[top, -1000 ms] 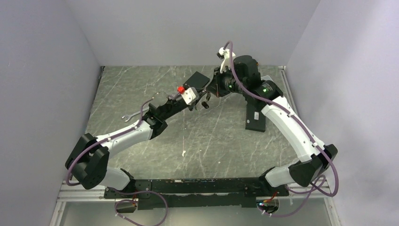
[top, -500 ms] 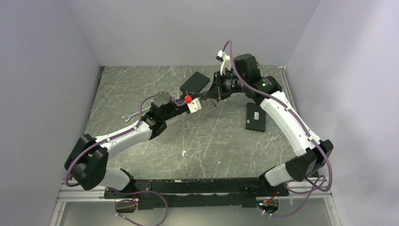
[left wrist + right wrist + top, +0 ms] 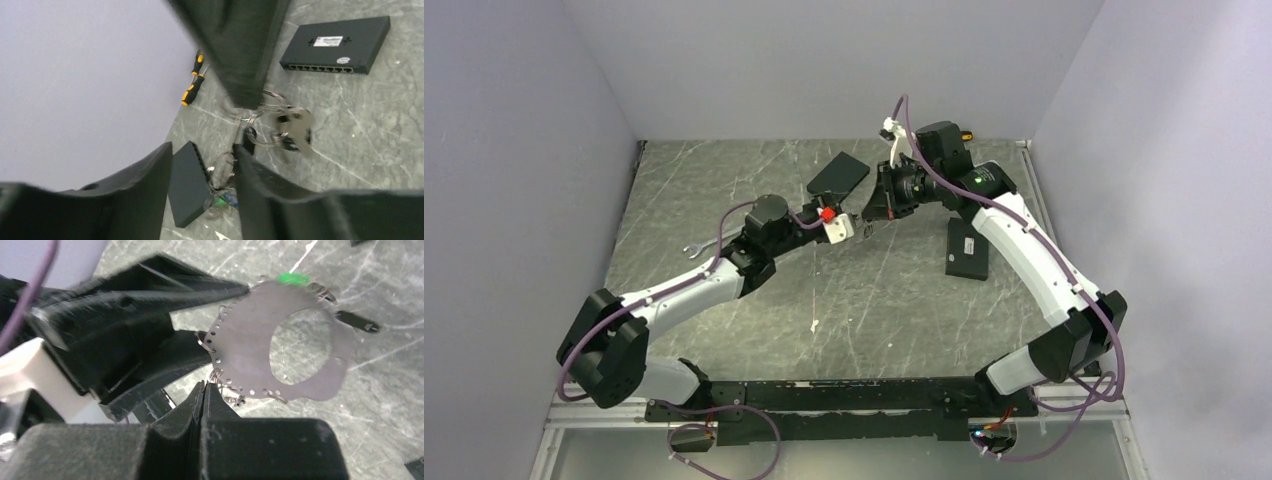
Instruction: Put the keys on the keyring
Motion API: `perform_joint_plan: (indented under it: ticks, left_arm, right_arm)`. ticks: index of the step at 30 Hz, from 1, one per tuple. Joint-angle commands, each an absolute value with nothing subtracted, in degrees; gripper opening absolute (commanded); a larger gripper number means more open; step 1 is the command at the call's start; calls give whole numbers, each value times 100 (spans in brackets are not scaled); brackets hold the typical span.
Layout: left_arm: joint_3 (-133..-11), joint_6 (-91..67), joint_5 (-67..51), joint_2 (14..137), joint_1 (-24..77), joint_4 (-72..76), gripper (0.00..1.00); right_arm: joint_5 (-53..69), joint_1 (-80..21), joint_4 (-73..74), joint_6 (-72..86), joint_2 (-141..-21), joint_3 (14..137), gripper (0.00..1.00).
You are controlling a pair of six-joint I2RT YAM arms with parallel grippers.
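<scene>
The keyring [image 3: 250, 347], a flat silver oval loop with small holes round its rim, hangs in the air over the table. My right gripper [image 3: 204, 384] is shut on a small split ring at its edge. Keys hang from it: a green-tagged one [image 3: 292, 278] and a black one [image 3: 357, 322]. In the left wrist view a bunch of silver keys [image 3: 295, 127] dangles below the right fingers [image 3: 240, 55], with green and blue tags [image 3: 223, 200] lower down. My left gripper [image 3: 202, 147] is open, nothing between its jaws, one fingertip beside the keyring. The grippers meet above mid-table [image 3: 861, 218].
A black network switch [image 3: 968, 250] lies to the right and another black box [image 3: 837, 175] behind the grippers. A silver wrench [image 3: 694, 247] lies at the left by the left arm. Two yellow-handled screwdrivers [image 3: 194, 80] lie by the back wall.
My left jaws have opened wider and the left wrist has turned and moved down a little, beside the right gripper. The right gripper has stayed shut and shifted slightly left.
</scene>
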State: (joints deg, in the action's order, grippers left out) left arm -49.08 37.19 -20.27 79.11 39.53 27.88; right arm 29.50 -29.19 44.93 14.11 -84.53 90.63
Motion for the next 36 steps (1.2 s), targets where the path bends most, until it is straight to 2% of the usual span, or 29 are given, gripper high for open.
perform_joint_plan:
  ticks: [1,6,12,14,19,24,27,31,34,36]
  left_arm:
    - [-4958,3920,-1801,7431,3881,2901,62]
    - [-4929,3926,-2258,6933,3878,2141,74]
    - [-5191,4098,-2749,6367,3880,456,79]
    - [-5408,4415,-3240,6288,3878,-515,82]
    - [-5857,4685,-3680,6293,3880,-2207,82]
    - [-5423,4310,-3193,5827,3883,-1861,85]
    - [-4959,4152,-2324,5525,3879,-1213,91]
    - [-4771,4278,-1235,5362,3867,-1017,91]
    - [-4686,4312,-929,5267,3839,-1002,90]
    - [-4624,4277,-866,5181,3808,-979,90]
  right_arm:
    - [2817,-2921,4595,1455,-8173,8930,0]
    - [2634,-2909,3928,1582,-7925,8632,0]
    - [2114,-2909,3524,1612,-7846,8299,0]
    - [2034,-2901,3380,1653,-7867,8199,0]
    - [2185,-2901,2992,1842,-8083,8171,0]
    - [2361,-2909,2629,1978,-8344,8314,0]
    - [2529,-2914,2398,2016,-8571,8619,0]
    - [2826,-2998,1601,2037,-8800,8957,0]
    - [2733,-3191,992,1912,-8972,9081,0]
    - [2747,-3327,1090,1909,-9313,9401,0]
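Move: Just below the left fingertips, some 3 cm ahead and roughly 5 cm down, hangs the middle of the keyring; the right fingers keep their pinch on a small ring at its edge, with its middle about 3 cm ahead, 3 cm to the left and 6 cm below them. From the left hand, the black box on the table is about 20 cm ahead and 3 cm to the left, the wrench some 5 cm ahead and 28 cm to the left, both roughly 25 cm below. Spreading its already parting fingers wide, the left hand backs clear of the keyring, about 10 cm back and 5 cm left, rising slightly then sinking, before swinging farther left and a little forward with its left side rolling up some 15 degrees. The right hand, still pinching, first sinks about 3 cm, then carries the keyring forward and left, rising again. ##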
